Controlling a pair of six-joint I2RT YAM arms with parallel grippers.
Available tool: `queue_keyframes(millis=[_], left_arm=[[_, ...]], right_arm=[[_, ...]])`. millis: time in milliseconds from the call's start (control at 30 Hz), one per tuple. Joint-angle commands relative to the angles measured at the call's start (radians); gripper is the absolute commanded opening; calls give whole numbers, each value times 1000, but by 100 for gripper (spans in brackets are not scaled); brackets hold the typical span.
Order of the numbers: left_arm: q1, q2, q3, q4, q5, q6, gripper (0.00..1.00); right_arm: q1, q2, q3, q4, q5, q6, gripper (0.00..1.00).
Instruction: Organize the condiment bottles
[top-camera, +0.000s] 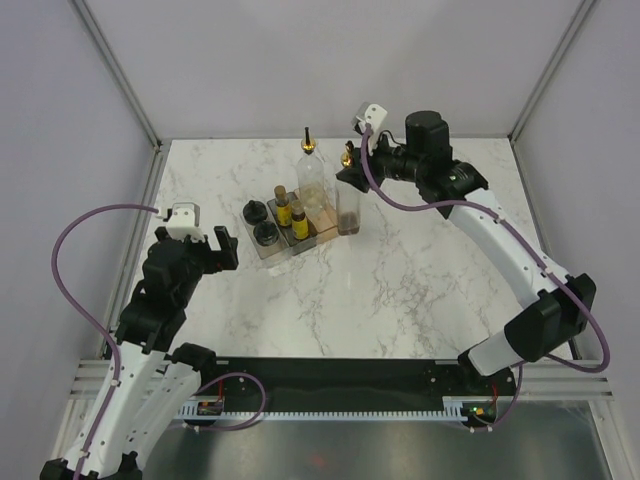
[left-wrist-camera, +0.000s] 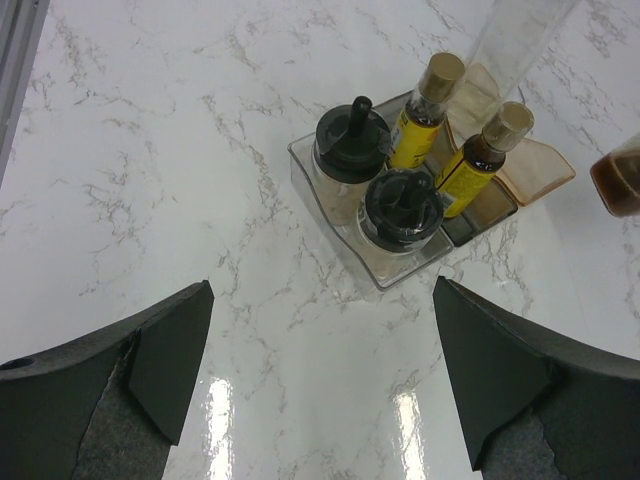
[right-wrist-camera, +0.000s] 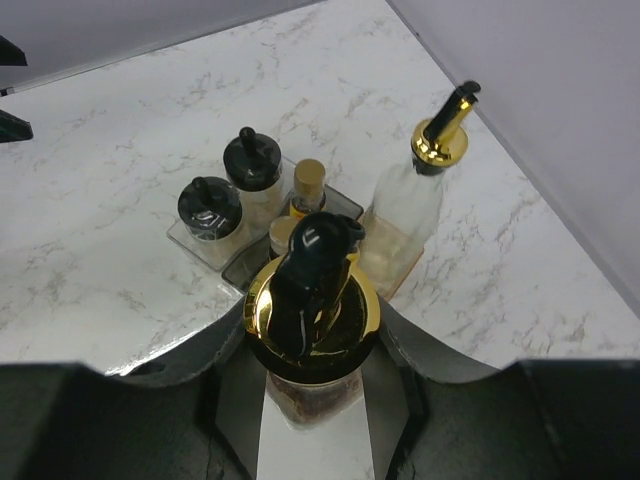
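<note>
My right gripper (right-wrist-camera: 312, 345) is shut on a tall clear bottle (right-wrist-camera: 312, 310) just below its gold pourer; brown liquid shows at the bottle's bottom (top-camera: 349, 212). It stands upright just right of the orange bin (top-camera: 325, 222); whether it touches the table I cannot tell. The other tall bottle (top-camera: 310, 178) stands in that orange bin. Two small yellow bottles (left-wrist-camera: 425, 115) (left-wrist-camera: 480, 160) sit in the grey bin (left-wrist-camera: 468, 226). Two black-lidded jars (left-wrist-camera: 352, 145) (left-wrist-camera: 402, 205) fill the clear bin (left-wrist-camera: 385, 272). My left gripper (left-wrist-camera: 320, 370) hangs open over bare marble to the left of the bins.
The three bins form one cluster at mid-table. White walls with metal posts (top-camera: 120, 75) close off the back and sides. A black rail (top-camera: 330, 375) runs along the near edge between the arm bases.
</note>
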Motion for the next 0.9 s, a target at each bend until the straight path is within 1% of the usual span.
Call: queue_keyframes(millis=[0,200,467,633,833,867], left_arm=[[-2,7,-7,31,-23,30,100],[-3,14,-7,31,-23,30,100],[-2,17,-7,30,-25,30,100],[-3,17,-7,30,-25,30,100],[-2,20,-7,30,-25,30,100],[-3,19,-5,31,-25,30,100]], right_arm=[[38,55,128,87,-52,-62,0],[52,179,244,82,-57,-96,0],[55,296,321,70,-110,-148,0],[55,329,329,61,-123,-180,0],[53,342,277,56,-146,-214,0],[55,343,262,56,-144,-215,1]])
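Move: The right hand already holds the spouted bottle with brown contents by its gold collar. It is bound for the free near part of the amber compartment, about 6 cm ahead, 7 cm left and some 29 cm below the hand. The clear spouted bottle stands about 12 cm ahead and 9 cm left of the hand; the near yellow-label bottle is 5 cm ahead and 12 cm left, the far one 9 and 16. From the left hand the amber compartment is roughly 19 cm ahead and 29 cm to the right. The right hand keeps its grip on the collar and swings the hanging bottle left and forward, about 6 cm left and 5 cm forward, going leftward fastest at the start, towards the free near part of the amber compartment, short of the clear bottle. From early on it also sinks, some 5 cm in all, and goes on sinking as the sideways travel eases off, lowering the bottle's foot to the compartment's mouth while the wrist turns about 10 degrees counter-clockwise. ##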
